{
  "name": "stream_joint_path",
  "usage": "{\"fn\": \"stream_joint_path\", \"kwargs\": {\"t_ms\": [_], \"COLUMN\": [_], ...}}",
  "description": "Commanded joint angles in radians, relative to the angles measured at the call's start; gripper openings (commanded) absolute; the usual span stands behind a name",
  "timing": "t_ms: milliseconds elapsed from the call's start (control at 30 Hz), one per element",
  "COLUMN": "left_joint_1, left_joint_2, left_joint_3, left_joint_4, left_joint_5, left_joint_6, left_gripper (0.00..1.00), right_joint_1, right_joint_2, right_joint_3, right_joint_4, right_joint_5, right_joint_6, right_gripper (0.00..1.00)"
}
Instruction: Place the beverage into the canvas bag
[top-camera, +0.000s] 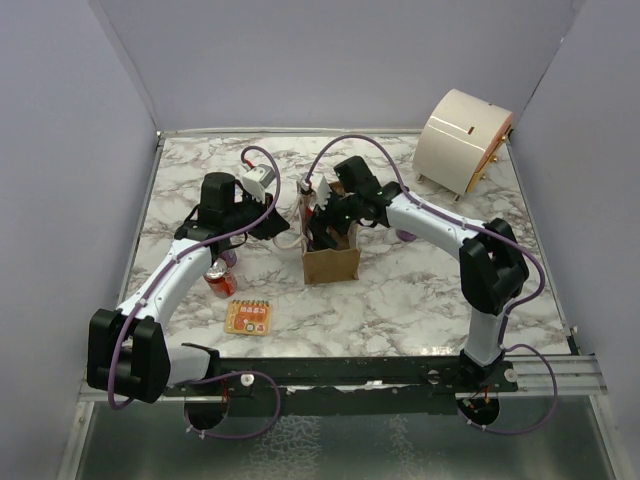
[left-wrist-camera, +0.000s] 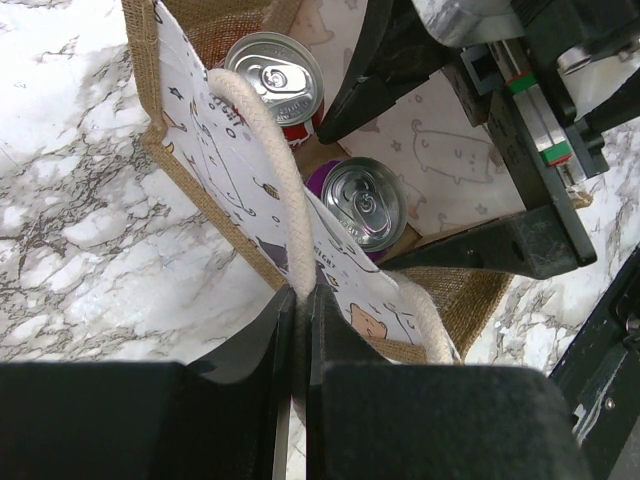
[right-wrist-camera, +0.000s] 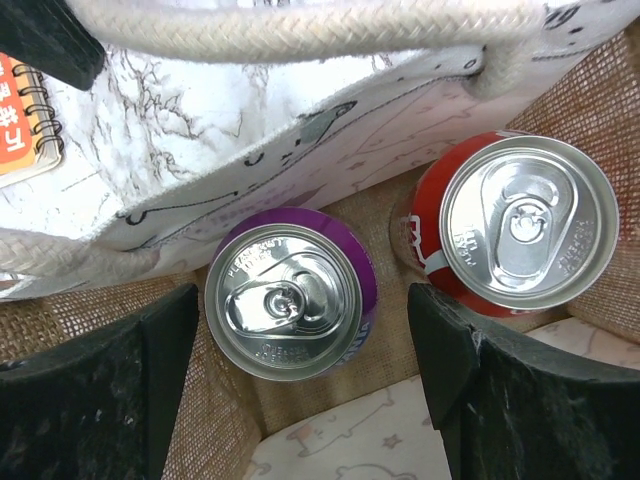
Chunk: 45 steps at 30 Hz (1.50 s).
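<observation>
The tan canvas bag (top-camera: 332, 264) stands upright mid-table, its printed lining showing in the left wrist view (left-wrist-camera: 250, 190). Inside stand a purple can (right-wrist-camera: 290, 305) and a red can (right-wrist-camera: 515, 225), both upright; they also show in the left wrist view, purple (left-wrist-camera: 365, 205) and red (left-wrist-camera: 275, 80). My left gripper (left-wrist-camera: 300, 305) is shut on a cream rope handle (left-wrist-camera: 275, 190) at the bag's left rim. My right gripper (right-wrist-camera: 303, 325) is open inside the bag mouth, its fingers (right-wrist-camera: 110, 400) on either side of the purple can and not touching it.
Another red can (top-camera: 218, 281) stands on the table by my left arm. An orange spiral notepad (top-camera: 248, 317) lies near the front. A large cream drum-shaped container (top-camera: 462, 140) sits at the back right. A small purple thing (top-camera: 407, 236) shows under my right arm.
</observation>
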Motion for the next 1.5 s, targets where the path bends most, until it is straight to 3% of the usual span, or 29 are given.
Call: {"fn": "stream_joint_path", "kwargs": {"t_ms": [0, 400, 833, 1167, 1467], "left_joint_1": [-0.007, -0.007, -0.007, -0.007, -0.006], "left_joint_2": [-0.027, -0.024, -0.028, -0.026, -0.007], "left_joint_3": [0.003, 0.006, 0.007, 0.014, 0.030], "left_joint_4": [0.004, 0.002, 0.000, -0.001, -0.007], "left_joint_5": [0.016, 0.015, 0.014, 0.016, 0.015], "left_joint_6": [0.022, 0.026, 0.027, 0.025, 0.027], "left_gripper": [0.00, 0.00, 0.00, 0.00, 0.00], "right_joint_1": [0.006, 0.006, 0.006, 0.004, -0.219], "right_joint_2": [-0.046, -0.124, -0.265, -0.443, -0.618], "right_joint_3": [0.047, 0.011, 0.129, 0.121, -0.045], "right_joint_4": [-0.005, -0.032, -0.091, -0.120, -0.065], "right_joint_5": [-0.003, 0.047, 0.079, 0.162, 0.085], "right_joint_6": [0.002, -0.007, -0.015, -0.068, -0.035], "right_gripper": [0.85, 0.81, 0.81, 0.83, 0.84]}}
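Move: The last purple can outside the bag stands about 23 cm right of the right hand, 7 cm farther out and 4 cm lower. The bagged purple can is right under that hand, its middle about 4 cm below; the red can stands 8 cm straight beyond the bagged one. From the left hand, still pinching the bag handle, the last can lies some 31 cm right, 8 cm ahead and 10 cm below. Still open, the right hand climbs some 23 cm out of the bag, tilting, then swings 9 cm right. ##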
